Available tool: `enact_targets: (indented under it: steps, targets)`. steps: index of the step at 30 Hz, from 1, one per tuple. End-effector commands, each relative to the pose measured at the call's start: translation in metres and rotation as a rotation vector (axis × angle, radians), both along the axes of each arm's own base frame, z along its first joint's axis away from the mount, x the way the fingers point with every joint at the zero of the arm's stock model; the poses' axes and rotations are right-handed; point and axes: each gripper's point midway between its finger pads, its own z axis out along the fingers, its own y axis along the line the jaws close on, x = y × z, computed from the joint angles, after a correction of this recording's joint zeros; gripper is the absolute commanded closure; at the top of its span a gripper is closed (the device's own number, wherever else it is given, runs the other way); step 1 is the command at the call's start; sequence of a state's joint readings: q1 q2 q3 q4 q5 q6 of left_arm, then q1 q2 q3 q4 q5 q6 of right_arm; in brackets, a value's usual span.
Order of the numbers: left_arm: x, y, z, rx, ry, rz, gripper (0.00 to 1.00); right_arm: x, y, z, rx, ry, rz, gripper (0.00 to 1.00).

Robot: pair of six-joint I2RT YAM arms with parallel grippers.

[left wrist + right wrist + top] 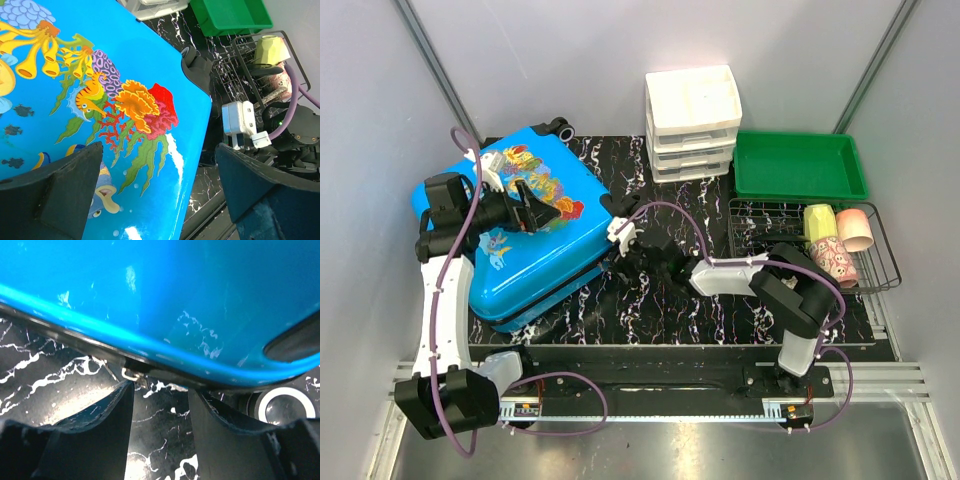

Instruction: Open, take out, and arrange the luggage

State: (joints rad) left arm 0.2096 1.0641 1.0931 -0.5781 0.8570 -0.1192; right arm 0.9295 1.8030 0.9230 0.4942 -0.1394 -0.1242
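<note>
The luggage (560, 250) is a bright blue hard-shell suitcase lying flat and closed on the left of the black marble table, printed lid up. In the left wrist view, my left gripper (159, 150) hovers wide open over the printed lid (125, 60) near its right edge; from above it (542, 205) sits over the lid's middle. My right gripper (620, 258) is low against the suitcase's right side. Its jaws (160, 389) stand apart under the blue shell (150, 290), bare table between them. A small metal zipper pull (131, 374) sits at the left fingertip.
A white three-drawer organiser (692, 120) stands at the back centre, with a green tray (800, 165) beside it. A wire basket (892, 262) at the right holds a yellow cup (819, 222), a pink cup (855, 228) and a patterned cup (833, 260). A suitcase wheel (282, 407) shows beside my right finger.
</note>
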Motion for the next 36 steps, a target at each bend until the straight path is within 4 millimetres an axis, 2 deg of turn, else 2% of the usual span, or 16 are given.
enact_targets:
  steps: [1,10,17,22,26,32,36]
  targets:
    - [0.002,0.000,0.014,-0.008,-0.065,-0.012,0.01,0.014,0.023,0.042,0.134,-0.068,-0.016,0.44]
    - [0.006,0.002,0.006,-0.035,-0.034,-0.012,0.01,0.006,0.032,0.053,0.187,-0.060,-0.013,0.50]
    - [0.009,0.007,0.000,-0.080,0.018,0.015,0.01,0.005,0.023,0.054,0.189,-0.046,-0.060,0.74]
    - [0.010,0.008,-0.003,-0.097,0.038,0.019,0.01,0.003,0.013,0.056,0.184,-0.056,-0.082,1.00]
    - [0.013,0.012,-0.009,-0.087,0.051,0.043,0.01,0.006,0.003,0.058,0.170,-0.083,-0.115,1.00]
    - [0.023,0.035,-0.032,0.014,0.129,0.151,0.01,0.023,-0.026,0.049,0.093,-0.139,-0.227,1.00]
    - [0.030,0.055,-0.054,0.086,0.220,0.206,0.01,0.048,-0.051,0.041,0.060,-0.125,-0.284,1.00]
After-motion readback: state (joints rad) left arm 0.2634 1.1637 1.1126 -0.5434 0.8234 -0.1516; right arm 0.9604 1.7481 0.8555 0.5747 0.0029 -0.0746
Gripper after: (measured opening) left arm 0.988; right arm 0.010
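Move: The zipper pull on the luggage's near right side lies just off the right fingertips, about 2 cm to the left, 1 cm back and 1 cm above. The white-ringed wheel is roughly 10 cm ahead and 3 cm to the right of that hand. The luggage's middle lies about 16 cm left and 4 cm ahead of it. From the left hand, the pull is some 12 cm right, 3 cm back and 18 cm below. The right fingers shut on the zipper pull and pinch it, after the hand eases about 1.5 cm left and a little up. Still holding the pull, the hand then draws some 2 cm right and slightly forward along the luggage's side towards the ringed wheel, turning a few degrees clockwise. The left hand, wide open over the luggage, shifts about 4 cm forward-left and sinks slightly. ##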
